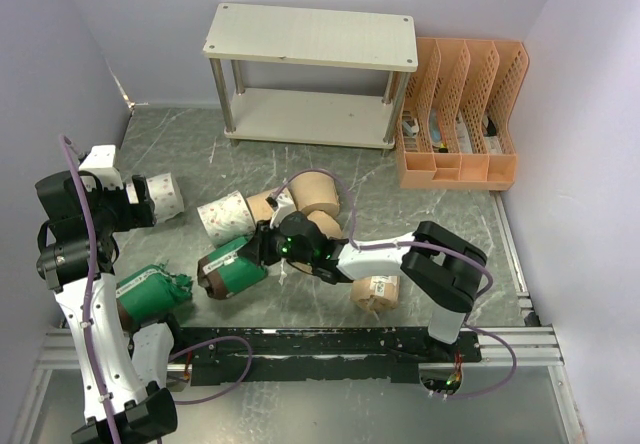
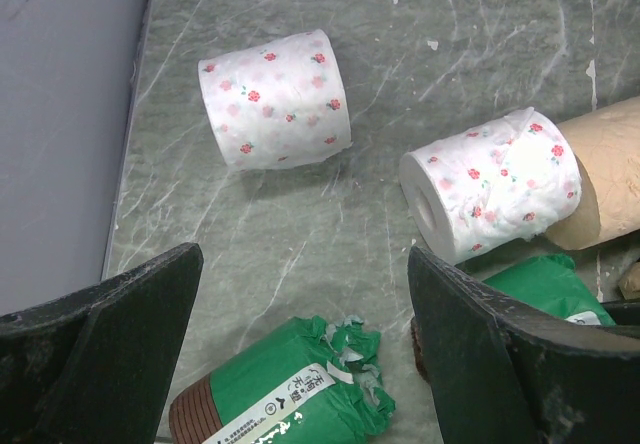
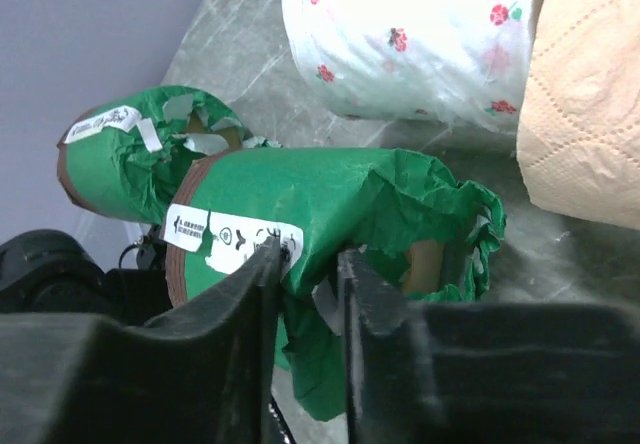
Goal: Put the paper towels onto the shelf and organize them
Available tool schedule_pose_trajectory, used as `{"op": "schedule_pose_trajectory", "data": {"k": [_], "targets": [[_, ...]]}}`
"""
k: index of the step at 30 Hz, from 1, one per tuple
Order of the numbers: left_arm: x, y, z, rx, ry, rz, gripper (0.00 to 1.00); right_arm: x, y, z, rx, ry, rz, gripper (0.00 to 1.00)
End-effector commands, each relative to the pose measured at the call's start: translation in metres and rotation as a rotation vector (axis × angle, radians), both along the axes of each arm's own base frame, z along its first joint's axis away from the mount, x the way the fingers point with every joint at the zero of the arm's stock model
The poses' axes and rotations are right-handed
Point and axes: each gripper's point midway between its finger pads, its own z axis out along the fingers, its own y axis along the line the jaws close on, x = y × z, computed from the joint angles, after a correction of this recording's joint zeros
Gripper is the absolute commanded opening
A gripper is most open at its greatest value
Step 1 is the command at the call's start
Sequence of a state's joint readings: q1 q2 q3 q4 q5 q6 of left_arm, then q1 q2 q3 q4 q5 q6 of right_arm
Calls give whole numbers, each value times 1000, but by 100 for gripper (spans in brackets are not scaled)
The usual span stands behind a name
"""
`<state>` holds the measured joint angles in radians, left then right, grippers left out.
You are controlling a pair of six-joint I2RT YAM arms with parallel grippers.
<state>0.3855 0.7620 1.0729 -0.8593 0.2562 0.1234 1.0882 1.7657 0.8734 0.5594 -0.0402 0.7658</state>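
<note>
The shelf (image 1: 312,36) stands at the back of the table with both boards bare. The paper towels lie loose mid-table. My right gripper (image 1: 262,252) is shut on the torn end of a green-wrapped roll (image 3: 330,194), the fingers pinching the wrapper outside the core. The second green roll (image 1: 150,292) lies to its left, below my open left gripper (image 2: 305,299). Two white flowered rolls (image 2: 275,99) (image 2: 495,184) lie beyond it. Bare tan rolls (image 1: 315,192) sit behind the right gripper. A tan wrapped roll (image 1: 375,292) lies near the right arm.
An orange perforated file organizer (image 1: 460,114) stands right of the shelf. Grey walls close in the left, the back and the right. A black rail (image 1: 330,344) runs along the near edge between the arm bases.
</note>
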Motion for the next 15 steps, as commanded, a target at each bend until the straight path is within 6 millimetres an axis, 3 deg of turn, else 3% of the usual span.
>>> {"op": "schedule_pose_trajectory", "data": {"k": [1,4,6,8,11,12,15], "targets": [[1,3,6,11,-26,16,96,-8,8,-3,25,28,40,16],[0,3,7,11,-28,15,95,-10,9,-1,37,38,43,0],[0,3,7,11,-28,16,95,-11,11,8,50,29,56,0],[0,3,7,13,-30,14,95,-8,10,30,46,-22,62,0],[-1,1,9,15,-39,8,95,5,4,81,-9,-188,40,0],[-1,1,9,15,-40,5,95,11,-2,101,-42,-254,23,0],[-1,1,9,15,-39,5,95,34,-23,135,-216,-419,-34,0]]}}
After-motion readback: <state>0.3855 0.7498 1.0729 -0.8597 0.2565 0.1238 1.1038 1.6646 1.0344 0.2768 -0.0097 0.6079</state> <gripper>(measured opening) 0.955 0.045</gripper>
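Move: The right hand is at the open, torn end of the green-wrapped roll, whose middle lies about 6 cm left, 3 cm back and 3 cm below. The flowered roll sits some 8 cm ahead and 8 cm left, the brown roll about 9 cm ahead and 2 cm right. From the left hand, the green-wrapped roll is roughly 20 cm right, 5 cm back and 18 cm lower. The right fingers finish closing, pinching the green wrapper at its torn end, then lift it about 5 cm. ##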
